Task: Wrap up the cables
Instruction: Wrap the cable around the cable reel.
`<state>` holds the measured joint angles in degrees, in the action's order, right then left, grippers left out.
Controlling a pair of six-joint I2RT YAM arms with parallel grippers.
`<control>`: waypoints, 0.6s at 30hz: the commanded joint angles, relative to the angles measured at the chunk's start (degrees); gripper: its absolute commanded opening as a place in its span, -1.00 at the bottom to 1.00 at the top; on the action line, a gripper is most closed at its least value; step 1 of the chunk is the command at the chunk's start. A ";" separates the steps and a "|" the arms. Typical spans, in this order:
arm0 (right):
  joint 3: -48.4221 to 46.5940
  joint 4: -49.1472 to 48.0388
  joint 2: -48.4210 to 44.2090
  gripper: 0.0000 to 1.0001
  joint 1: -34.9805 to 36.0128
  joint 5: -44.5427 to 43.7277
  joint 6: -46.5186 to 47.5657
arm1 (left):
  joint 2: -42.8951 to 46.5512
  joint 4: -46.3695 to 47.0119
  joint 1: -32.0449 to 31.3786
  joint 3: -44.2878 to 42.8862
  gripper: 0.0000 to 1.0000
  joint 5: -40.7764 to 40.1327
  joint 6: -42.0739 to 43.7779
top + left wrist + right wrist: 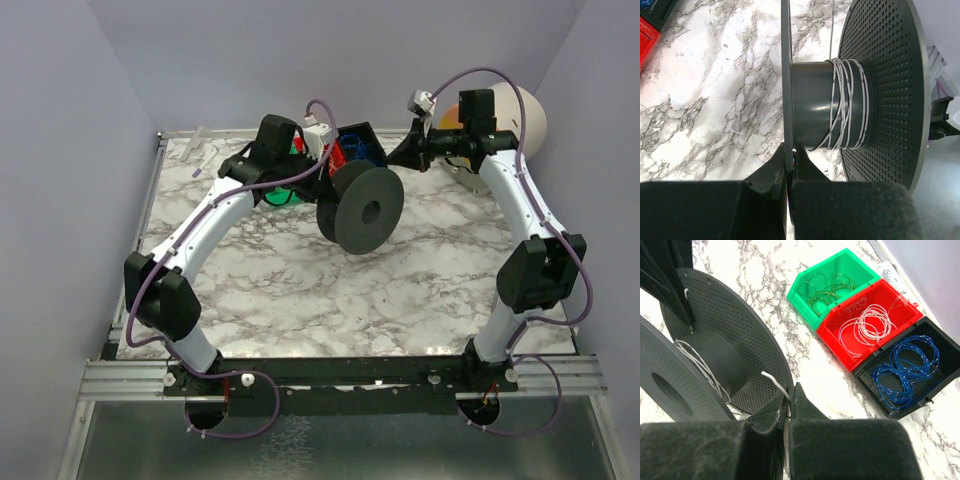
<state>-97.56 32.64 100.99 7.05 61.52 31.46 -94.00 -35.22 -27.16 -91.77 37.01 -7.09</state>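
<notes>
A dark grey spool is held up above the marble table. My left gripper is shut on the rim of its thin flange. Several turns of white cable lie around the hub. My right gripper is shut on the free end of that white cable, right beside the spool's perforated flange. More cables lie in loose coils: green, whitish and blue.
Three small bins stand in a row behind the spool: a green bin, a red bin and a black bin. A beige round object sits at the back right. Walls close the table on the left, back and right.
</notes>
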 commanded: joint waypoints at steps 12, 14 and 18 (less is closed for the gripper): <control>-9.31 21.06 2.11 -0.95 6.72 -9.04 17.77 | -3.78 -1.04 -7.90 -3.31 -1.00 -25.93 2.52; -9.41 21.03 1.89 -0.98 8.55 -11.65 16.74 | -4.35 -0.74 -7.91 -3.26 -1.00 -27.95 1.61; -6.94 18.46 0.43 -0.99 12.63 -16.11 14.09 | -4.91 0.46 -8.00 -2.77 -1.00 -31.19 -0.47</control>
<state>-104.95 51.99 102.54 16.56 51.75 47.83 -98.72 -36.56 -35.33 -92.49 12.08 -4.71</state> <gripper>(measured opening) 0.007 0.020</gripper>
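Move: The left hand still holds the reel by the rim of its left flange; the reel's middle is some 6 cm to its right, 1 cm back and 5 cm below. From the right hand, which still holds the white cable's tail, the reel lies about 8 cm back, 8 cm left and 7 cm lower. The black bin is roughly 18 cm ahead of the right hand, 6 cm left and 24 cm below; the red bin is about 25 cm ahead of the left hand, 2 cm left and 22 cm below. Still pinching the tail of the white cable, the right hand comes in towards the reel's drum, first drawing back, then back and left together, sinking slightly at the end, about 6 cm in all. Meanwhile the left hand keeps its pinch on the flange rim and lowers the reel some 5 cm, edging right, then forward, as its fingers tip about 20 degrees further down. ##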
